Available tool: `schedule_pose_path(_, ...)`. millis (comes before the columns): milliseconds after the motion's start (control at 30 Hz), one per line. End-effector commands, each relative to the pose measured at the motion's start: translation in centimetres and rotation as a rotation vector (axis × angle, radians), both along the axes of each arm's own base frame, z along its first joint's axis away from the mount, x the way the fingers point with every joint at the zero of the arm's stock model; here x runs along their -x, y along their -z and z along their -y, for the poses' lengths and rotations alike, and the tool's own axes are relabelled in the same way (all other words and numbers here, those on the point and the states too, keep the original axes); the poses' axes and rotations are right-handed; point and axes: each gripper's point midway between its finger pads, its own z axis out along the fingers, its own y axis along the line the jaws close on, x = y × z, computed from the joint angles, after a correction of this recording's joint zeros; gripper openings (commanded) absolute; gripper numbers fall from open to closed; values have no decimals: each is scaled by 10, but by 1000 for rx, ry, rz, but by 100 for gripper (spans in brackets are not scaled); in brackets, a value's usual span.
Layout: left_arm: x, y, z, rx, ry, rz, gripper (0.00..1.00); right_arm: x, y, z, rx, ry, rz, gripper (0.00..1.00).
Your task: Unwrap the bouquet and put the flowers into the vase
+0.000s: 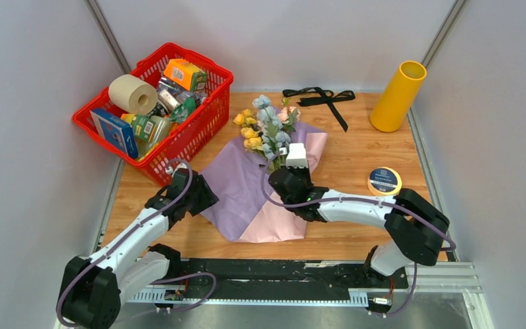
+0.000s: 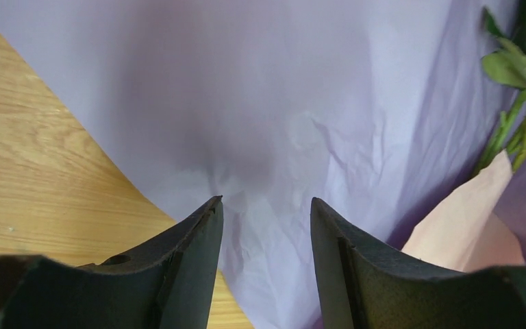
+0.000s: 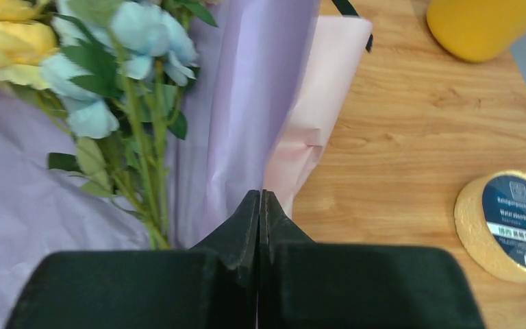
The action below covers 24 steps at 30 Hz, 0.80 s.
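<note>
The bouquet lies untied on the table, its lilac and pink wrapping paper (image 1: 236,185) spread flat under the flowers (image 1: 267,127). The black ribbon (image 1: 322,99) lies apart behind it. The mustard vase (image 1: 397,96) stands at the back right. My right gripper (image 3: 261,193) is shut, pinching a raised fold of the wrapping paper (image 3: 246,89) just right of the green stems (image 3: 140,171). My left gripper (image 2: 267,200) hangs open over the lilac sheet (image 2: 246,103) near its left edge, nothing between its fingers. Stems (image 2: 520,123) show at that view's right.
A red basket (image 1: 198,130) of groceries with a beige paper roll (image 1: 131,93) stands at the back left, close to the left arm. A yellow tape ring (image 1: 384,181) lies right of the paper, near the right arm. Grey walls close in both sides.
</note>
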Motion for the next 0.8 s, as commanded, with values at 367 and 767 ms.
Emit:
schedule_pose_path(367, -11, 35, 17, 4, 47, -152, 56, 35, 24, 110, -309, 304, -76, 47)
schedule_pose_path(767, -21, 1, 6, -30, 7, -37, 56, 29, -84, 99, -477, 133, 11, 56)
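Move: The wrap's right flap is already pinched in the right hand; the bare table it is carried towards lies about 14 cm to that hand's right, level with it and some 10 cm below. From the right hand, the flowers are roughly 9 cm ahead and 5 cm left, and the round sponge about 20 cm right and 2 cm back. The wrap's left side is just 2 cm ahead and 2 cm right of the left hand, 4 cm below. The wrap's flap is swept open to the right, away from the flowers and towards the round sponge: the right hand carries it about 12 cm right and slightly back, dipping then rising, rolling some 25 degrees right side down while its fingers open and let go. Meanwhile the left hand, fingers still part open, sinks to the wrap's left side and tips down slightly, then starts to lift; its contact can't be seen. ##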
